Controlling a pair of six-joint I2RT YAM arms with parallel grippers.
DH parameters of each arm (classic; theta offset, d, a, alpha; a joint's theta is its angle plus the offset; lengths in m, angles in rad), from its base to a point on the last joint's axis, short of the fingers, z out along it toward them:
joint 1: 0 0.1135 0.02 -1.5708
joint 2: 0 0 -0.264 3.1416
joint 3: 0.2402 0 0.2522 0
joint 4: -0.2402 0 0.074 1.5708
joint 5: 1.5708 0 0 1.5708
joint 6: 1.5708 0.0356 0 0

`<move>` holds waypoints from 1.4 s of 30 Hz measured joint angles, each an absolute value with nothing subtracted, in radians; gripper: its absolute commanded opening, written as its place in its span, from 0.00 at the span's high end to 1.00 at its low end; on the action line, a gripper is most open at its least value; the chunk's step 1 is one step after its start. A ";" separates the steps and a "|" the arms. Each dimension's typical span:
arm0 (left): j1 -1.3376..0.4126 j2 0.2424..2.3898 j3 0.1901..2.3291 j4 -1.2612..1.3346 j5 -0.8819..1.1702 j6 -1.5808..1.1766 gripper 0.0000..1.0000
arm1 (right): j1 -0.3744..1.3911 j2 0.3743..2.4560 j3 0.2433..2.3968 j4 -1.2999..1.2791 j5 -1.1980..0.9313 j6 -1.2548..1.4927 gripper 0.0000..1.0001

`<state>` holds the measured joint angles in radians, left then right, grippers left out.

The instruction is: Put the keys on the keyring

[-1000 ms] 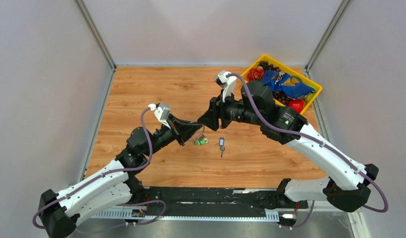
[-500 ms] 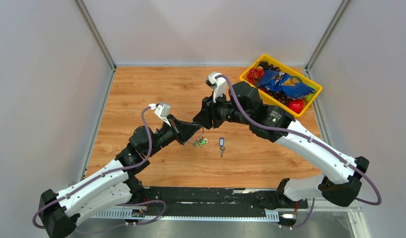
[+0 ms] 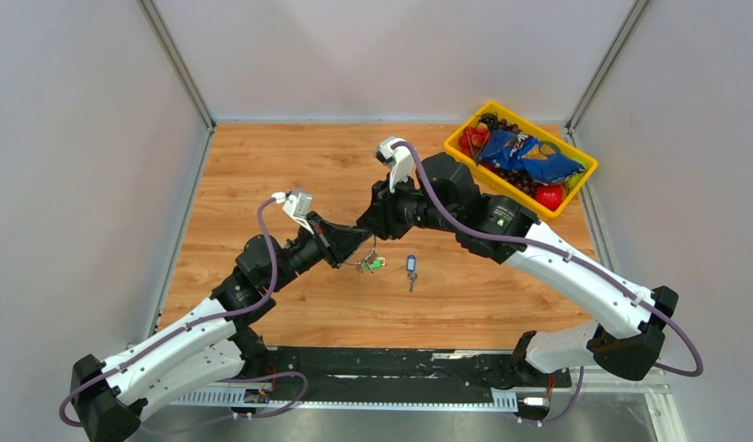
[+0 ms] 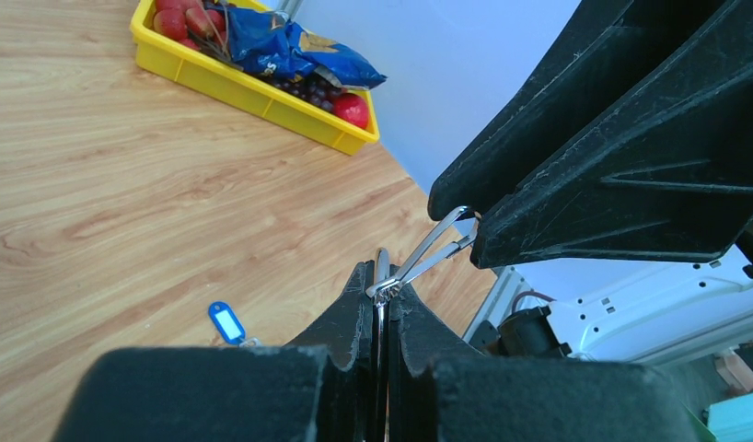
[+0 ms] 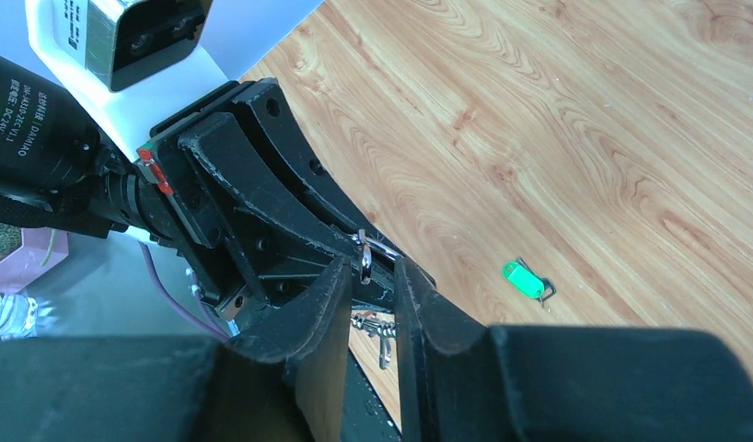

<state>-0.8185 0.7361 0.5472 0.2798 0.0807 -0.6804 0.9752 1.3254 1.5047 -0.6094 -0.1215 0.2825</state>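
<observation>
My left gripper (image 3: 357, 247) (image 4: 382, 282) is shut on the silver keyring (image 4: 381, 264), held edge-on above the table. A thin wire loop (image 4: 434, 244) runs from the ring up to my right gripper's black fingers (image 4: 594, 175). My right gripper (image 3: 369, 231) (image 5: 365, 269) is open, its jaws a narrow gap apart with the ring (image 5: 363, 261) between them. A short chain with a clasp (image 5: 380, 333) hangs below. The green-tagged key (image 3: 374, 264) (image 5: 525, 279) is just under the grippers. The blue-tagged key (image 3: 411, 266) (image 4: 225, 323) lies on the wood to the right.
A yellow bin (image 3: 575, 194) (image 4: 262, 93) with fruit and a blue snack bag stands at the back right corner. Grey walls close the table on three sides. A black rail (image 3: 382, 364) runs along the near edge.
My right arm has moved left to meet the left gripper, and its jaws have narrowed round the ring. The left gripper has kept its hold and barely moved.
</observation>
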 measured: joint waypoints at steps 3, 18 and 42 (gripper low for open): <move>-0.818 0.733 0.547 0.280 0.080 -0.680 1.00 | 0.979 1.326 1.509 -0.610 -0.121 0.282 0.79; -0.818 0.721 0.547 0.276 0.076 -0.684 1.00 | 0.988 1.333 1.522 -0.609 -0.125 0.283 1.00; -0.818 0.647 0.549 0.200 0.179 -0.491 0.48 | 1.037 1.374 1.608 -0.696 -0.094 0.259 1.00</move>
<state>-0.8181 0.6472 0.5491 0.1997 0.1795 -0.4908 1.0370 1.3735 1.6081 -0.6956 -0.0937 0.2592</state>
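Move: The small metal loop sticking out of the keyring is already almost between my right fingertips, about 1 cm to the left and 1 cm below. From my left hand, which pinches the keyring, it lies level ahead, some 2 cm right and 2 cm up. From my right hand the keys hang 9 cm below and 1 cm left; the green tag lies about 10 cm ahead, 1 cm right, 31 cm down, the blue-tagged key 9 cm ahead, 9 cm right, as low. I shut my part-open right fingers on the keyring's metal loop while my left hand still pinches the ring almost in place. Then, keeping that pinch and easing the right hand about 1.5 cm back and 1 cm left, I spread my left fingers to half open, draw that hand some 2 cm back and tip its fingers up about 10 degrees. ##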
